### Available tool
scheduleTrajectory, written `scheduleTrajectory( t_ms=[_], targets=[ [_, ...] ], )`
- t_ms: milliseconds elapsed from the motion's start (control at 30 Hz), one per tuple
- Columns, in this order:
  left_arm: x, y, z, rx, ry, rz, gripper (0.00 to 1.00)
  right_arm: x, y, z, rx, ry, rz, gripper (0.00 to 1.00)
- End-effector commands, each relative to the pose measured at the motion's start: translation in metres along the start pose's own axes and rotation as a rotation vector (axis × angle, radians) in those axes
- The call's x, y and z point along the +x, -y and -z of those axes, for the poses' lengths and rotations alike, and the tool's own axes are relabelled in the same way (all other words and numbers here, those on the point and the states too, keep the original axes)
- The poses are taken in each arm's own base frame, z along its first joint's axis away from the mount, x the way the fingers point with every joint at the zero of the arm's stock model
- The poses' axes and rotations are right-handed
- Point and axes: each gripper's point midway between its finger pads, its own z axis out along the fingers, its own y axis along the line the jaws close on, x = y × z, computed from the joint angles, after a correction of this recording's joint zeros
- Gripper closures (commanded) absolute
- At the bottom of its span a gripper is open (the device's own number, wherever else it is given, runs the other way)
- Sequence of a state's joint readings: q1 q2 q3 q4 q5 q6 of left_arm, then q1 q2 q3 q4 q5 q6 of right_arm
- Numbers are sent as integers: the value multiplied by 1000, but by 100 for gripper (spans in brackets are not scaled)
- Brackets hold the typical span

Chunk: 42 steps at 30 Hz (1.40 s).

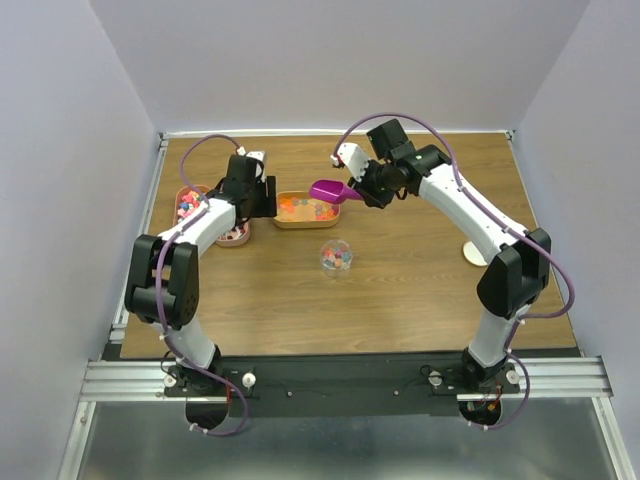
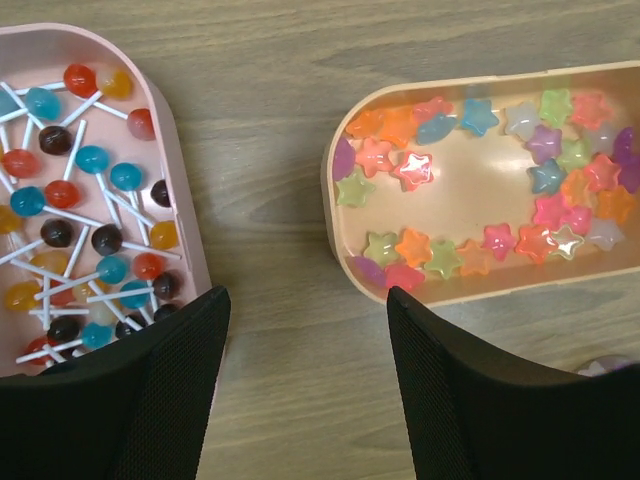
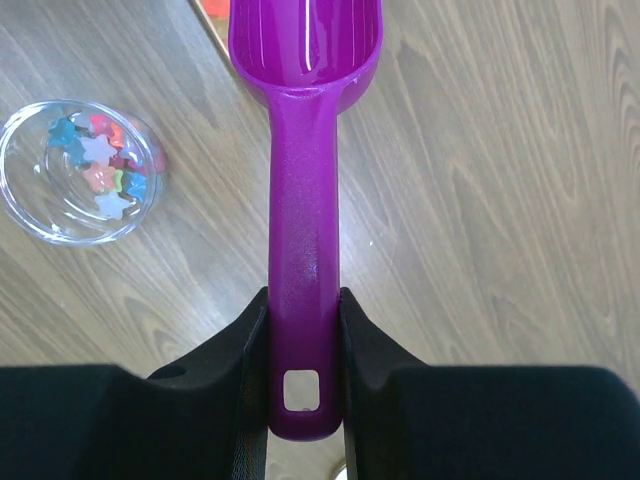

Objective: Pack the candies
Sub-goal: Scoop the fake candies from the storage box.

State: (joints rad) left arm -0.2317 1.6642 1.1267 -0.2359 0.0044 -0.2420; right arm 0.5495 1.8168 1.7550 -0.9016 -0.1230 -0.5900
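Observation:
The candies (image 2: 480,180) are small glossy star-shaped sweets in many colours, lying in an oblong peach tray (image 2: 330,190). A few more candies (image 3: 100,165) sit in a clear round cup (image 3: 30,215), which stands at mid-table (image 1: 336,256). My left gripper (image 2: 308,300) is open over bare wood just left of that tray (image 1: 278,210), with nothing between its fingers. My right gripper (image 3: 303,295) is shut on the handle of the magenta scoop (image 3: 303,200). The scoop's bowl (image 1: 330,190) looks empty and hovers at the tray's right end.
A pink tray (image 2: 175,170) full of lollipops lies left of my left gripper (image 1: 262,200), close to the table's left edge. A white round disc (image 1: 472,253) lies on the wood at the right, beside my right arm.

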Motion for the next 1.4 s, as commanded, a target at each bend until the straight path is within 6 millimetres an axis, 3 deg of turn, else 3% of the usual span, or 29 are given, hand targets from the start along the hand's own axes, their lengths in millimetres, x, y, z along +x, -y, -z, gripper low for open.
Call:
scheduleTrajectory(
  t_ms=[0,267,533,567,900,1200,1267,1367],
  targets=[
    [3,7,-14,15,-59,24,29,-13,3,-3,-17,86,83,99],
    [-5,16,-34,8,-88,20,31,7,10,-16,-21,37,95,99],
    [0,10,-49,-58,-105,8,39,-3,16,-18,-64,48,141,99],
    [0,9,-49,-59,-102,8,39,5,11,-27,-97,11,134,99],
    [1,16,-58,-25,-102,-15,40,15,3,-47,-192,-57,139,99],
    [8,36,-62,18,-111,-79,44,18,2,-59,-237,-99,128,99],
    [8,42,-61,35,-108,-91,52,19,3,-60,-234,-110,123,99],
    [12,50,-61,49,-112,-112,54,21,2,-58,-238,-125,115,99]
  ],
)
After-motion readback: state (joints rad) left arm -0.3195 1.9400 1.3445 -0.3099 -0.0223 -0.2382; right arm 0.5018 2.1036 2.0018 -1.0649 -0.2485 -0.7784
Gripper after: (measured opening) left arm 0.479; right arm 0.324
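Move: The orange box of star candies has its middle about 9 cm right and 4 cm ahead of the left hand, 7 cm below it. The lollipop box stands some 10 cm left and 3 cm ahead of that hand. From the right hand, which already holds the scoop, the orange box lies around 16 cm left, 8 cm ahead and 16 cm lower; the clear jar is roughly 9 cm left and 3 cm back, 15 cm lower. The held scoop's head goes down into the orange box: the right hand eases down slightly and forward about 3 cm, then sinks some 4 cm more, turning about 10 degrees counter-clockwise and tipping a little. The left hand goes forward and down, then right and down, its fingers partly closing astride the near-left rim. ##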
